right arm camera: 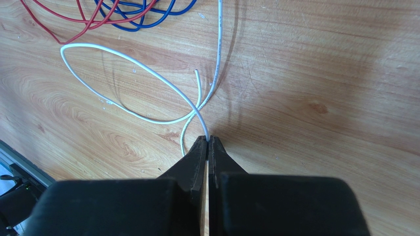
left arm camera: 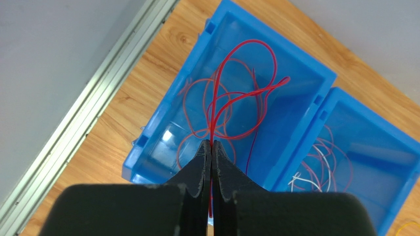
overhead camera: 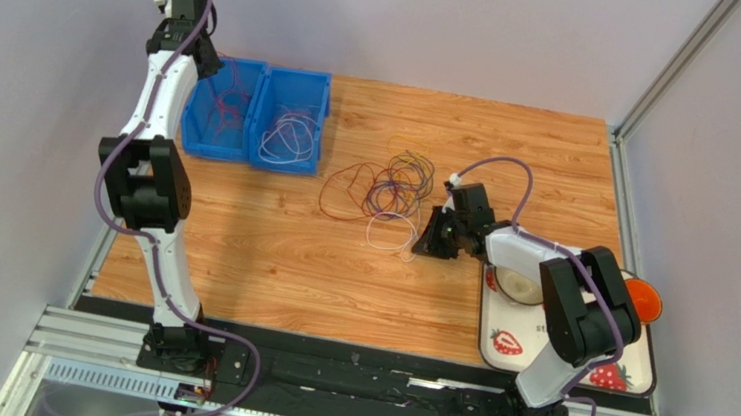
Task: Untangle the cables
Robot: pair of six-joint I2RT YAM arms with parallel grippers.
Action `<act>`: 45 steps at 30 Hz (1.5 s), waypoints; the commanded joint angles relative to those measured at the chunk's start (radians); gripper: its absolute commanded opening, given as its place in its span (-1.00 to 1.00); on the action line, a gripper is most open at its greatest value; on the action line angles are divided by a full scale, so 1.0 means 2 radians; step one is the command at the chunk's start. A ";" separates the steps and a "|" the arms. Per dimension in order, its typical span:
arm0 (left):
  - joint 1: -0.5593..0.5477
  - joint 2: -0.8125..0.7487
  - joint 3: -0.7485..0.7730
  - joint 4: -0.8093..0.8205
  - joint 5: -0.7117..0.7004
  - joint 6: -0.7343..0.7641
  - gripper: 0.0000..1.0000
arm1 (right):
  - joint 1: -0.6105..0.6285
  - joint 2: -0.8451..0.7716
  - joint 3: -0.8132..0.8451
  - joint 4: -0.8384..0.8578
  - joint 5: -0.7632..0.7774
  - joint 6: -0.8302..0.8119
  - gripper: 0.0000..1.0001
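Observation:
A tangle of thin cables (overhead camera: 390, 187) in red, purple, yellow and dark colours lies mid-table. My left gripper (left arm camera: 212, 144) is shut on a red cable (left arm camera: 241, 73), whose loops hang above the left blue bin (left arm camera: 167, 123). More red cables lie in that bin. The right blue bin (left arm camera: 389, 147) holds white and pink cables (left arm camera: 320, 162). My right gripper (right arm camera: 207, 139) is shut on a white cable (right arm camera: 123, 59) that loops over the wood just in front of the tangle. Red and blue cables (right arm camera: 113, 12) show at the top of the right wrist view.
The two blue bins (overhead camera: 258, 112) stand side by side at the far left of the wooden table (overhead camera: 351, 284). A strawberry-print tray (overhead camera: 555, 346) with a white dish and an orange bowl (overhead camera: 645, 299) sits at the right edge. Metal frame posts and rails border the table.

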 commanded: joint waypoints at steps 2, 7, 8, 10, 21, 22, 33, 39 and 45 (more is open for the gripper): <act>0.000 0.010 -0.012 0.025 0.020 -0.012 -1.00 | 0.003 0.016 0.006 0.001 0.007 -0.013 -1.00; 0.000 0.008 -0.017 0.026 0.025 -0.014 -0.99 | 0.003 0.016 0.006 0.001 0.006 -0.012 -1.00; 0.000 0.007 -0.017 0.026 0.029 -0.014 -0.92 | 0.003 0.017 0.006 0.001 0.005 -0.013 -1.00; -0.001 0.004 -0.019 0.027 0.033 -0.012 -0.78 | 0.002 0.016 0.006 0.001 0.006 -0.013 -1.00; -0.018 -0.044 -0.049 0.046 0.023 0.001 0.28 | 0.002 0.016 0.004 0.004 0.005 -0.011 -1.00; -0.022 -0.046 -0.050 0.045 0.022 0.003 0.33 | 0.003 0.016 0.005 0.003 0.005 -0.011 -1.00; -0.058 -0.141 -0.132 0.066 0.021 -0.004 0.44 | 0.003 0.015 0.003 0.005 0.005 -0.010 -1.00; -0.098 -0.201 -0.174 0.070 -0.005 0.011 0.46 | 0.003 0.010 -0.002 0.011 0.006 -0.009 -1.00; -0.144 -0.238 -0.184 0.050 -0.024 0.023 0.46 | 0.003 0.007 -0.004 0.013 0.010 -0.007 -1.00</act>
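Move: The left hand still pinches a red cable high above the left blue box; the middle of that box lies roughly 3 cm ahead, 3 cm to the right and 18 cm below. The right blue box, with white and red cables in it, sits beside it, about 3 cm ahead and 17 cm right of the hand; the tangled cables lie some 9 cm back and 42 cm right. From the right hand, which keeps a white cable, the left box is about 25 cm ahead and 43 cm left, nearly level. The left hand lowers the hanging red cable another 4 cm or so towards the left blue box, with its fingers starting to open on the way down, to about three-quarters wide, so that it lets go of the cable. It then pulls off empty to the right by about 11 cm, climbing some 10 cm from its lowest point and drawing back 6 or 7 cm, away from the left box and towards the tangled cables, while the wrist swings a little clockwise and the fingers tip up slightly. ##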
